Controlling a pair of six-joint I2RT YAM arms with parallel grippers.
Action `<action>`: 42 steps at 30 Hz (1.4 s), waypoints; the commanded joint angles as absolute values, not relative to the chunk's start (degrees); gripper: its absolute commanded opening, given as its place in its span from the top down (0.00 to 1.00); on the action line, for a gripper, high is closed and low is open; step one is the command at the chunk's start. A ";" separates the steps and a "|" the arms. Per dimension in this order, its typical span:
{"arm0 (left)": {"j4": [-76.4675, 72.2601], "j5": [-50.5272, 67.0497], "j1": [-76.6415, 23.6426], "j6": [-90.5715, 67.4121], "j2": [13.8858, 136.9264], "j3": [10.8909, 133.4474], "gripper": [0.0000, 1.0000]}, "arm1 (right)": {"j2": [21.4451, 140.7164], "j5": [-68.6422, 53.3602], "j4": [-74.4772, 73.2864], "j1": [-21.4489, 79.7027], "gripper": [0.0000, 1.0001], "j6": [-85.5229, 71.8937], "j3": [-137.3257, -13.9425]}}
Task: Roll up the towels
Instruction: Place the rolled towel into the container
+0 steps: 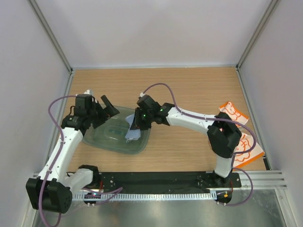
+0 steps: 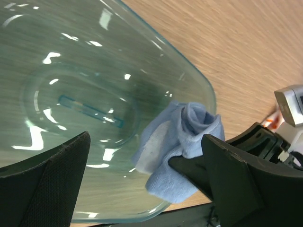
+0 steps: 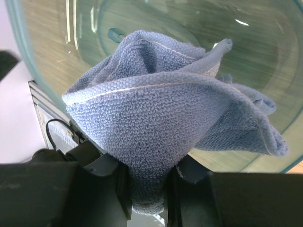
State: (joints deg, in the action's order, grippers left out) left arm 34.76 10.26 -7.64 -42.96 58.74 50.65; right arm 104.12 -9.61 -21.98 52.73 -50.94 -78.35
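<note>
A pale blue towel [image 1: 132, 135] hangs bunched over the right side of the translucent blue-green tray [image 1: 105, 140]. My right gripper [image 1: 136, 126] is shut on its lower fold. In the right wrist view the towel [image 3: 165, 109] fans up from the pinched jaws of the gripper [image 3: 147, 191]. My left gripper [image 1: 106, 112] stands open above the tray's far left rim, holding nothing. In the left wrist view this gripper [image 2: 147, 138] has wide-apart fingers that frame the towel [image 2: 176, 142] without touching it. Two orange and white patterned towels [image 1: 233, 112] [image 1: 248, 146] lie flat at the table's right edge.
The tray [image 2: 71, 94] sits on the wooden table left of centre, with nothing else in it. White walls close the table on three sides. A black rail [image 1: 161, 180] with both arm bases runs along the near edge.
</note>
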 commanded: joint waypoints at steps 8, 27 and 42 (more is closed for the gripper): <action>41.40 8.88 -2.99 -35.51 56.07 53.26 0.00 | 111.70 -8.79 -33.83 52.38 0.83 -55.37 -85.25; 42.36 9.93 -0.26 -34.01 58.10 53.88 0.00 | 113.73 -2.99 -47.72 52.38 0.29 -50.98 -92.46; 42.71 9.76 -0.26 -34.10 59.50 53.96 0.00 | 105.03 3.86 -55.19 55.36 0.25 -49.75 -97.98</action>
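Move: The rolled towel is already pinched in my right hand over the right part of the container. The container's middle lies about 10 cm to this hand's left, roughly level with it front to back, and some 9 cm below; its right rim is about 8 cm to the right, also level. My empty left gripper hovers some 12 cm left, 5 cm farther out and 5 cm higher. From my left hand, the rolled towel is about 12 cm right, 4 cm back and 9 cm down. I lower the rolled towel some 6 cm into the right end of the container and open my right fingers to let go of it, tipping them about 20 degrees more steeply down. Still low, I shift that hand roughly 4 cm right towards the right rim, then lift it clear by about 4 cm. My left hand, fingers wide open, backs off about 4 cm to the left. ##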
